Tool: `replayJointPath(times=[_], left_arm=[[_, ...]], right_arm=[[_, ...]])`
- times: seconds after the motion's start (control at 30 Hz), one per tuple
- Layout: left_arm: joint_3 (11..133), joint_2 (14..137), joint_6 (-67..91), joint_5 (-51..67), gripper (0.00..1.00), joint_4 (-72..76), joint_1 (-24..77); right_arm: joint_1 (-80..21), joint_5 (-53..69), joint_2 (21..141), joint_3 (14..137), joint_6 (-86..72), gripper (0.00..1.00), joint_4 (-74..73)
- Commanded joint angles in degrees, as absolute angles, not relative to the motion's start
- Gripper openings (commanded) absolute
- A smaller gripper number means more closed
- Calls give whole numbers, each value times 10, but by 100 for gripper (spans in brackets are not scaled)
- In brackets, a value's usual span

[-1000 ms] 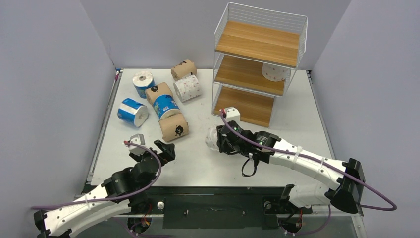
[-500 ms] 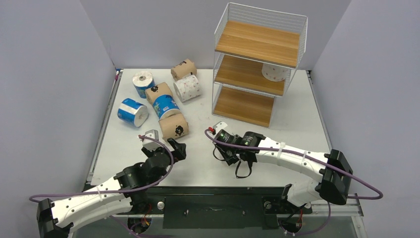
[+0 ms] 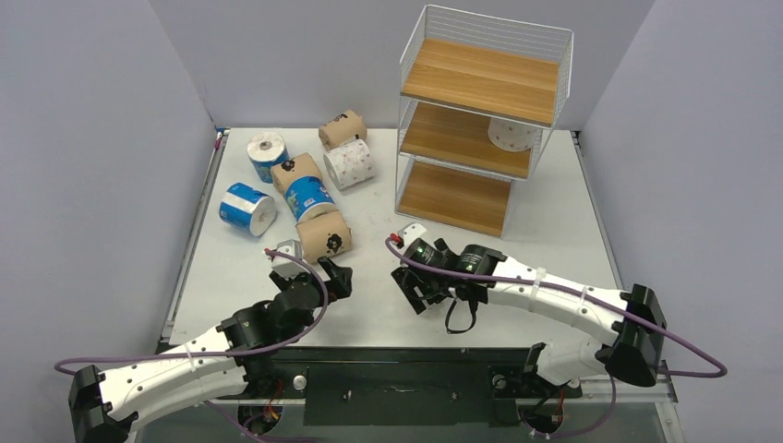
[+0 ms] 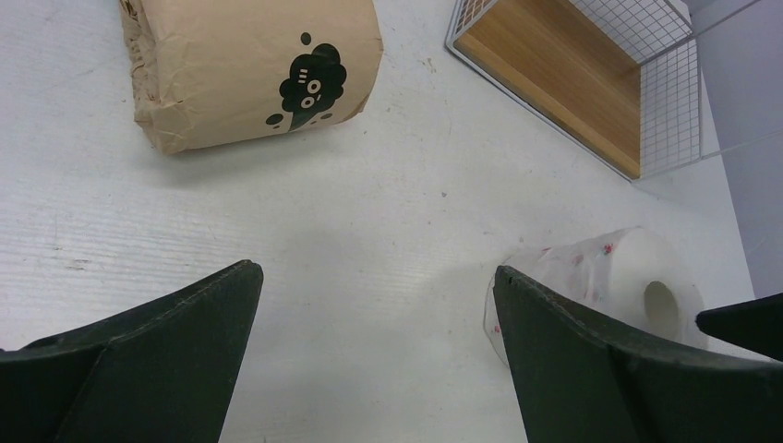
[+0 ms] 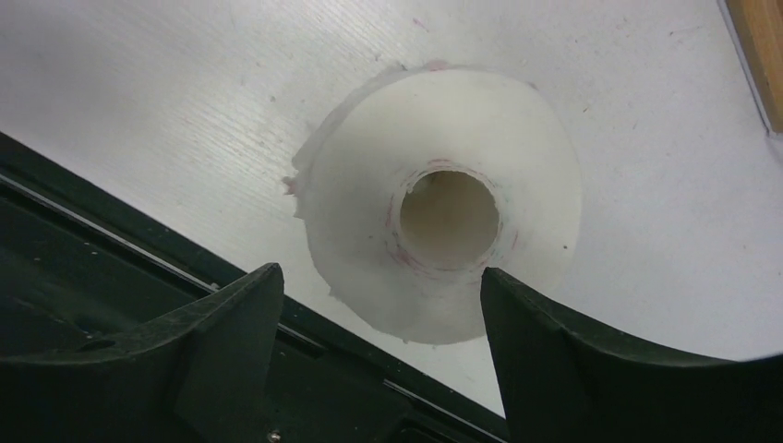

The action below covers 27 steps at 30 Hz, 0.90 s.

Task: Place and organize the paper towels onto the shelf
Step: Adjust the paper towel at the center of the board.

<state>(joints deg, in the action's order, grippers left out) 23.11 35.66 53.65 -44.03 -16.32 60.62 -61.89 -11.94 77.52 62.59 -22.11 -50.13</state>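
Observation:
A white paper towel roll with pinkish dots (image 5: pixel 443 203) rests on the table near its front edge, its core hole facing the right wrist camera. My right gripper (image 5: pixel 380 272) is open, its fingertips just short of the roll and apart from it. The left wrist view has this roll (image 4: pixel 600 277) at the right. My left gripper (image 4: pixel 376 268) is open and empty over bare table, with a brown roll with a black mark (image 4: pixel 249 69) ahead of it. From above, my left gripper (image 3: pixel 334 274) sits just below that brown roll (image 3: pixel 324 236), and my right gripper (image 3: pixel 413 286) covers the dotted roll. The shelf (image 3: pixel 480 83) holds one dotted roll (image 3: pixel 511 135) on its middle board.
Loose rolls lie at the back left: three brown (image 3: pixel 295 169) (image 3: pixel 342 128), three blue-and-white (image 3: pixel 247 208) (image 3: pixel 267 152) (image 3: pixel 308 197) and one dotted (image 3: pixel 349 163). The shelf's bottom board (image 4: pixel 563 83) is close on the right. Grey walls close in both sides.
My right gripper carried the dotted roll toward the front edge, then opened and let it go. My left arm moved to the right in front of the brown roll, staying open.

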Motion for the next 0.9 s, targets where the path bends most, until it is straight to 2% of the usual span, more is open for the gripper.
replayJointPath(times=[0.0,0.23,0.47,0.57,0.73,0.87], left_arm=[[253,363,515,-434,97,-133,601],[275,369,484,-435,96,-125,592],[368,363,398,-454,96,-144,560],[442,380,362,-452,96,-176,538],[547,434,332,-362,96,-234,482],[527,457,332,-291,96,-223,473]], right_arm=[[-620,-114,701,673,-243,75,-505],[-588,-178,596,638,-317,82,-445],[-409,-12,502,492,-366,93,-314],[-396,16,505,466,-364,93,-292],[-395,27,526,452,-351,94,-276],[-395,38,556,450,-343,93,-270]])
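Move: The white paper towel roll stands on end under the right hand, its middle about 4 cm ahead, 1 cm to the right and 6 cm below. From the same hand, the brown-wrapped roll lies some 18 cm ahead and 19 cm left; the shelf's bottom board is roughly 33 cm ahead and 7 cm right. The white roll lies about 17 cm to the left hand's right, level with it and 7 cm below. Right hand, opening wider, rises 10 cm, shifts forward-right, sinks over the paper towel; left hand climbs about 18 cm. ##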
